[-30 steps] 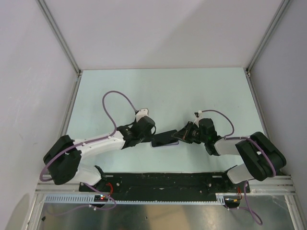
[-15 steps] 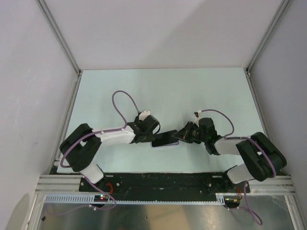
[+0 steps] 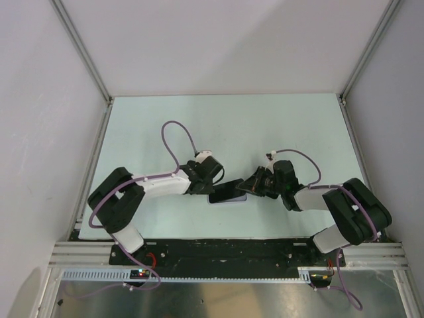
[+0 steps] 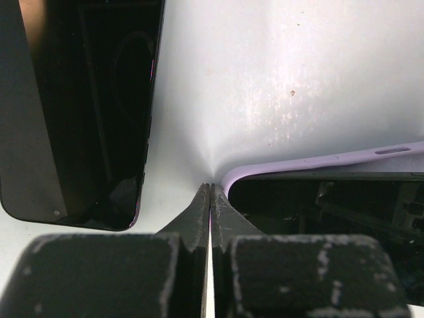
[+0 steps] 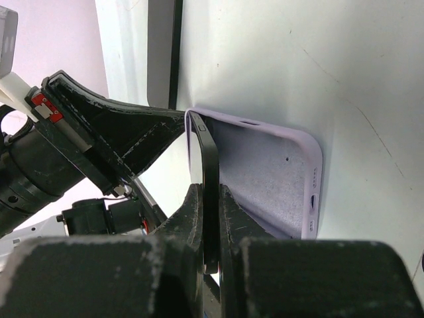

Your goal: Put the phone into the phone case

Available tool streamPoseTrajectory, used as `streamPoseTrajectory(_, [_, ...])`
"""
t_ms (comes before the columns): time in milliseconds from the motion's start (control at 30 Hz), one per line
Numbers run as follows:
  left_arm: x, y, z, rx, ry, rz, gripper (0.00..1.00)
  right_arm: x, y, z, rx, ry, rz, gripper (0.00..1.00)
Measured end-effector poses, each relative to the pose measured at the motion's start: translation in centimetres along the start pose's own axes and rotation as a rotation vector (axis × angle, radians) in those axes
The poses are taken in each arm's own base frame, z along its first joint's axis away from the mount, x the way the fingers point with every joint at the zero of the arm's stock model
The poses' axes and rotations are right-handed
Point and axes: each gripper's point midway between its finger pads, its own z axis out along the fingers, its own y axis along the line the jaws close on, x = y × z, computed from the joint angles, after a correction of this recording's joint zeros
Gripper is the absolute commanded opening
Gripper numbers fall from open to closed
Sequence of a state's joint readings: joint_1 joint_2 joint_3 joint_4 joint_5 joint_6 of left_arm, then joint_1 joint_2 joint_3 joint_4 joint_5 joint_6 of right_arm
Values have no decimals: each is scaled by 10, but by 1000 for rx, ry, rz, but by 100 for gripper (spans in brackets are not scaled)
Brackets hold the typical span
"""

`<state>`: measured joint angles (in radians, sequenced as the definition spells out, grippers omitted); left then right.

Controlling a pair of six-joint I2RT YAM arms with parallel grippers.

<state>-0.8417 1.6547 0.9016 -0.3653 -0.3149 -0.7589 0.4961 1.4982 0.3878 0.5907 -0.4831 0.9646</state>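
The lilac phone case [image 3: 241,197] lies open side up on the table. The black phone [image 3: 228,189] stands tilted over it, one end down at the case's left end. My right gripper [image 3: 249,187] is shut on the phone's raised edge, seen edge-on between the fingers [image 5: 209,192], with the lilac case interior [image 5: 265,172] beside it. My left gripper [image 3: 213,189] is shut on the case's thin rim. Its tips [image 4: 210,192] are at the case's rounded corner [image 4: 232,177], where the phone's dark face [image 4: 331,212] sits inside the rim.
A glossy black slab with a rounded corner [image 4: 86,112] shows left of my left fingertips; I cannot tell what it is. Both arms stretch low across the pale green table [image 3: 218,126]. Metal rails [image 3: 93,165] edge the table, with walls close behind.
My left gripper has shut and come down to the case's corner, its elbow swinging inward. The right gripper and the phone have not moved.
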Motion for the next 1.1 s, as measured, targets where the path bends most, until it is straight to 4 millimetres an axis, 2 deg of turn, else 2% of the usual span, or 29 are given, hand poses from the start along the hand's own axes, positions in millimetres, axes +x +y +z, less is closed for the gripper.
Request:
streamPoseTrajectory(200, [0,0,1,-2,2,9,0,0,-1,0,7,-1,2,0])
streamPoseTrajectory(433, [0,0,0,0,3,8,0,-1,-2,0,36,7,-14,22])
streamPoseTrajectory(633, [-2,-5,1,20,-3,2,0,11,-24,-5,149,54,-20,35])
streamPoseTrajectory(767, [-3,-13,1,57,-8,-8,0,21,-37,-14,214,90,-18,39])
streamPoseTrajectory(1100, [-5,-24,1,108,-17,-22,0,18,-48,-40,336,73,-72,42])
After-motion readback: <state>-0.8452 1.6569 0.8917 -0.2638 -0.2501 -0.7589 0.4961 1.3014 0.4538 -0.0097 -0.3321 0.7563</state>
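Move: The phone is in the right gripper, its far end tipped down into the left end of the phone case. The case's middle lies about 7 cm left of that hand, 1 cm back and 4 cm below. The black case lies 12 cm right and 4 cm ahead. From the left hand, at the case's far-left corner, the phone case's middle is roughly 8 cm right and 2 cm back; the spare phone is 7 cm left and 5 cm ahead. Open the right fingers part way to give up the phone's raised right end, sinking about 3 cm while drawing back and right, then carry on rightwards, 5 cm in all, tipping the fingers some 20 degrees further down. Keep the shut left fingers braced low against the case's left corner at first, then slide them about 2 cm right, staying close to it. ##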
